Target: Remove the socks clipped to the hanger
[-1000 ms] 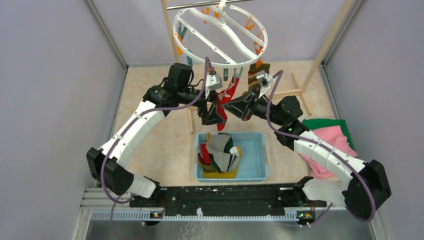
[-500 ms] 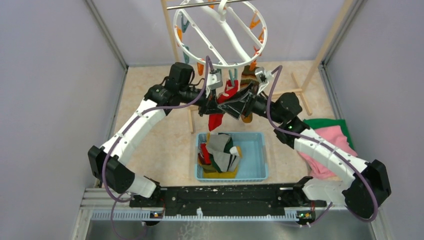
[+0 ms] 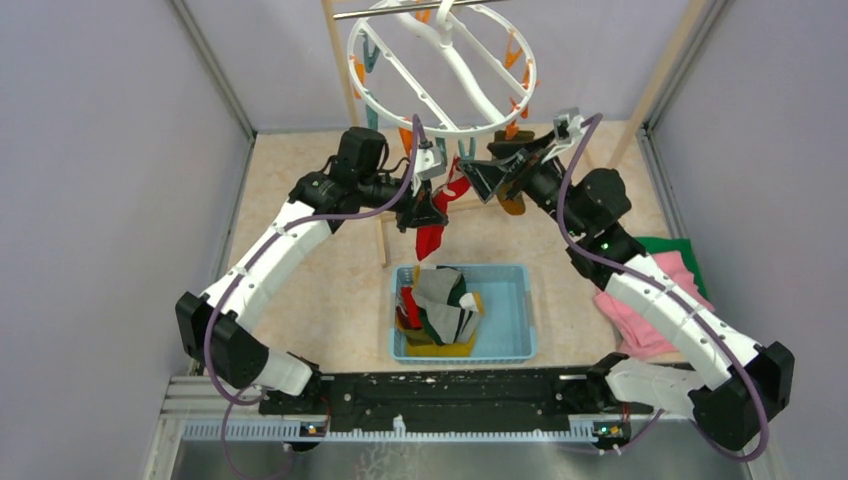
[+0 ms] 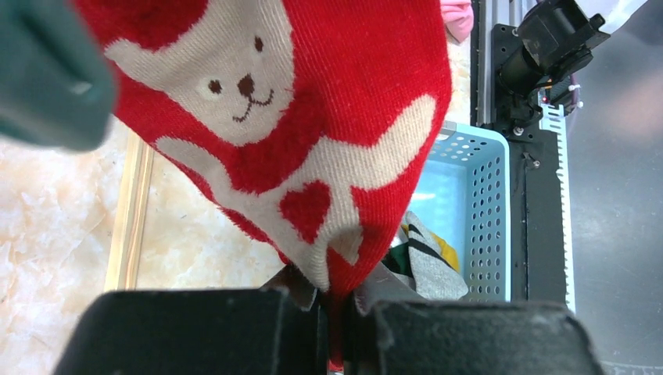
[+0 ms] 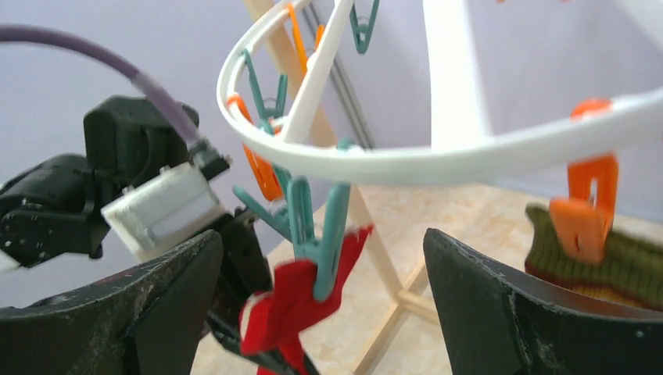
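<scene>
The white round hanger [image 3: 440, 68] hangs from the metal rod, with orange and teal clips along its ring [image 5: 438, 160]. A red sock with a bear pattern [image 3: 433, 222] hangs from a teal clip [image 5: 317, 234]. My left gripper [image 3: 421, 213] is shut on the red sock [image 4: 313, 148] at its lower end. My right gripper [image 3: 497, 170] is open, raised beside the teal clip, its fingers [image 5: 500, 312] on either side of it and apart from it. An olive striped sock [image 5: 610, 262] hangs from an orange clip [image 5: 582, 211] and also shows in the top view [image 3: 512, 200].
A blue basket [image 3: 515, 345] on the floor holds several loose socks [image 3: 440, 310]. Pink and green folded cloths [image 3: 660, 285] lie at the right. The wooden rack frame [image 3: 342, 70] stands behind, with its foot bars [image 3: 384, 235] near the basket.
My right gripper has risen and moved right, away from the red sock, up to the hanger ring. The hanger has swung and turned. My left gripper still holds the red sock.
</scene>
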You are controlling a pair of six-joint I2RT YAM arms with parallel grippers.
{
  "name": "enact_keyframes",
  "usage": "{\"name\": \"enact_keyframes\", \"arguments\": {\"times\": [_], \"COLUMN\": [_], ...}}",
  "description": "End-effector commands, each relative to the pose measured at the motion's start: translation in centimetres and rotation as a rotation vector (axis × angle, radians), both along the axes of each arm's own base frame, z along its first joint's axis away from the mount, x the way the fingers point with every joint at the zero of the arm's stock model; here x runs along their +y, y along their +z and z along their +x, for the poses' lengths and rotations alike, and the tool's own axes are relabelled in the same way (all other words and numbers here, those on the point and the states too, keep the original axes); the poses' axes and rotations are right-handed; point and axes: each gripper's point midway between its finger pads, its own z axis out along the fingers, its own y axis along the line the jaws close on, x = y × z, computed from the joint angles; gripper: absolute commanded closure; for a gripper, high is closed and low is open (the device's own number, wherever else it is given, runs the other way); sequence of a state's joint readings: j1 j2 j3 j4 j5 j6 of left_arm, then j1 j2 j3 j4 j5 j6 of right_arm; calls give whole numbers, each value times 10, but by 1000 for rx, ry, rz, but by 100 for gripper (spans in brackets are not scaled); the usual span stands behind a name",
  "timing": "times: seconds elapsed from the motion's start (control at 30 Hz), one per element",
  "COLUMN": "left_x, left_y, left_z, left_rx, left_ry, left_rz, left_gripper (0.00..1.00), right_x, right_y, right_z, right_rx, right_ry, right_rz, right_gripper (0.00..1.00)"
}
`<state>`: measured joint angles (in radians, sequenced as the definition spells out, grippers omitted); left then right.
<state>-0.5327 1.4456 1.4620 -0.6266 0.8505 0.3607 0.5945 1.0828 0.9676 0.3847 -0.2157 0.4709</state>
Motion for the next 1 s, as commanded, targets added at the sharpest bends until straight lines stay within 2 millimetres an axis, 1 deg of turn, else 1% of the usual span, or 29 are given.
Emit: {"name": "enact_keyframes", "arguments": {"times": [0.0, 0.1, 0.2, 0.3, 0.47, 0.57, 0.63, 0.67, 0.7, 0.77, 0.83, 0.87, 0.97], "left_x": [-2, -2, -1, -1, -3, -4, -5, -5, -5, -4, -4, -3, 0], "left_y": [12, 11, 10, 9, 7, 4, 3, 1, 1, -1, -3, -4, -12], "left_z": [5, 5, 7, 8, 12, 14, 14, 14, 15, 16, 15, 14, 9], "left_rx": [-60, -62, -66, -72, -76, -72, -70, -68, -70, -71, -70, -73, -72], "left_ry": [9, 13, 21, 25, 42, 47, 49, 50, 53, 57, 54, 52, 33], "left_rz": [-31, -28, -24, -21, -11, -6, -4, -1, 1, 7, 15, 18, 39], "left_gripper": [100, 100, 100, 100, 100, 100, 100, 100, 100, 100, 100, 100, 100], "right_x": [-3, 0, 4, 9, 12, 13, 14, 16, 18, 21, 24, 25, 25], "right_y": [35, 38, 37, 36, 37, 41, 44, 46, 47, 49, 48, 47, 44], "right_z": [18, 25, 29, 30, 32, 31, 31, 30, 30, 29, 29, 29, 29], "right_rx": [-88, -100, -105, -113, -128, -140, -148, -153, -156, -158, -156, -153, -147], "right_ry": [-91, -105, -110, -112, -131, -139, -132, -122, -113, -96, -83, -80, -80], "right_rz": [-24, -29, -45, -58, -85, -78, -65, -59, -55, -46, -48, -51, -60], "right_gripper": [1, 3, 12, 18, 19, 22, 31, 38, 50, 68, 83, 88, 96]}}
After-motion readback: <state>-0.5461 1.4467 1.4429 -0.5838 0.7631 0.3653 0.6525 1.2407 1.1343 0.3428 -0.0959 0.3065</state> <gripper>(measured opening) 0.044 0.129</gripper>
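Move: The green clip that holds the red sock is about 4 cm ahead of the open right gripper, 2 cm to its left and roughly 1 cm higher, with the white ring's rim some 4 cm above the clip. Another green clip sits about 5 cm left of it; an orange clip with the olive sock is 9 cm to its right and 5 cm farther out. From the left gripper, the green clip is some 7 cm ahead, 6 cm right and 12 cm up. Bring the right gripper about 4 cm forward and 2 cm left onto the green clip under the rim, rising a couple of cm first, then dipping back down before lifting slightly as the fingers close from wide open and pinch the clip. Keep the left gripper shut on the lower part of the red sock, easing it about 1.5 cm forward. ##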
